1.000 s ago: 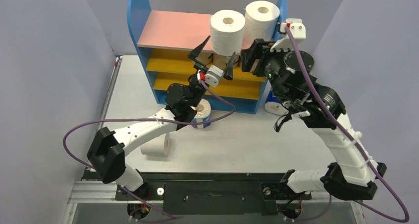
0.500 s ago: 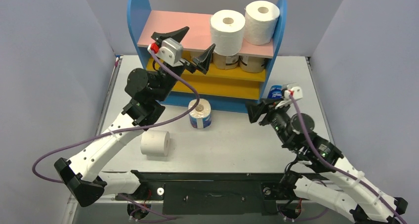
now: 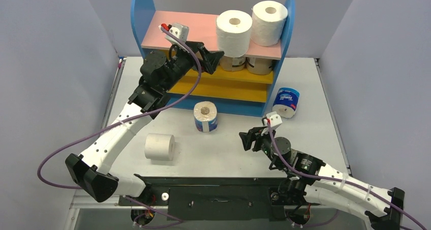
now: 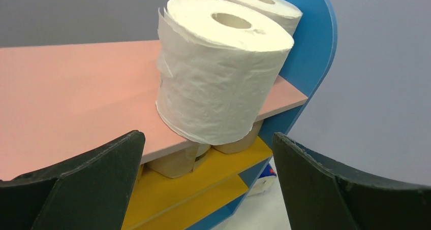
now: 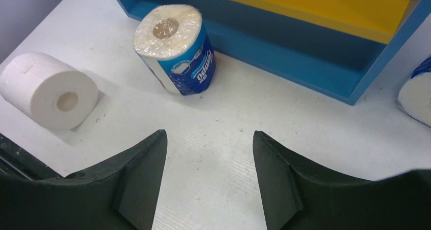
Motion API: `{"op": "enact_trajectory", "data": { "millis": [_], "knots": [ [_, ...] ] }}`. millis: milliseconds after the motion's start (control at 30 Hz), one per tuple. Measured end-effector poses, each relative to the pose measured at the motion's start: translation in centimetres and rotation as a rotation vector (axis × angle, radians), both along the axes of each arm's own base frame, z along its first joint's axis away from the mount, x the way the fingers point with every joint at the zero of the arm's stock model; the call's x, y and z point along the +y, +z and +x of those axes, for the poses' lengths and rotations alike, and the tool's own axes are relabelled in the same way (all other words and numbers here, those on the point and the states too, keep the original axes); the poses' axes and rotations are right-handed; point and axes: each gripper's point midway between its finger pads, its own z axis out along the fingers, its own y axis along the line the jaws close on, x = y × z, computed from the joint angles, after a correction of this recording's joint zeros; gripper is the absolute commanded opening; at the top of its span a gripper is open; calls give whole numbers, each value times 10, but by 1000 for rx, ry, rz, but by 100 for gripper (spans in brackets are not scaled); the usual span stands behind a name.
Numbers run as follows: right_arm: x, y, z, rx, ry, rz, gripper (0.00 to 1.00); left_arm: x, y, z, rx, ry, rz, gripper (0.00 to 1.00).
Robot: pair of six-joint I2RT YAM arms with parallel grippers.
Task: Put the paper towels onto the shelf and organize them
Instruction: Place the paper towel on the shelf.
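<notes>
The shelf (image 3: 167, 32) holds two white paper towels (image 3: 234, 32) (image 3: 269, 22) on its pink top board (image 4: 76, 88) and three tan rolls (image 3: 233, 63) (image 3: 258, 65) on the upper yellow board. My left gripper (image 3: 206, 57) (image 4: 207, 138) is open and empty at the top board's front edge, just left of the nearer white roll (image 4: 218, 67). My right gripper (image 3: 247, 138) (image 5: 209, 133) hovers open and empty low over the table. A blue-and-white roll (image 3: 205, 117) (image 5: 178, 52) stands in front of the shelf. Another (image 3: 286, 102) lies right of it. A white roll (image 3: 159, 146) (image 5: 48, 90) lies on its side.
The shelf's lower yellow board (image 3: 213, 90) and blue base (image 5: 284, 57) hold nothing in view. Grey walls close in the table (image 3: 228, 154) on the left, right and back. The left arm's purple cable (image 3: 56, 154) loops out to the left.
My left gripper has turned almost in place at the shelf top near the white roll. My right arm has pulled back from the shelf to the near table, its jaws narrowing a little.
</notes>
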Motion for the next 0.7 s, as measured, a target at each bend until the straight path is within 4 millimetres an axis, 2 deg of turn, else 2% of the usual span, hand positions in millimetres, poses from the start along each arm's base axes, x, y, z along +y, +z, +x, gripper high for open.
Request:
{"op": "enact_trajectory", "data": {
  "millis": [133, 300, 467, 700],
  "knots": [
    [5, -15, 1, 35, -2, -7, 58, 0, -12, 5, 47, 20, -12, 96],
    [11, -22, -1, 57, 15, -5, 58, 8, -19, 17, 48, 126, 10, 96],
    [13, -26, -3, 76, 17, -8, 58, 4, -18, 35, 41, 191, 31, 96],
    [11, -28, -4, 89, 12, 4, 58, -2, -18, 48, 25, 210, 70, 96]
  ]
}}
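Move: The left white paper towel, upright on the pink top shelf, is roughly 8 cm ahead of the open left hand and 6 cm to its right, near its height. The second white roll stands some 12 cm right of that roll and 4 cm farther out; a brown roll sits on the yellow shelf about 15 cm beneath the left white roll. From the right hand, the left white roll is about 24 cm ahead, 6 cm left and 28 cm up. Open left hand goes about 5 cm forward, turning counter-clockwise, into the left white roll; the right sinks slightly. ##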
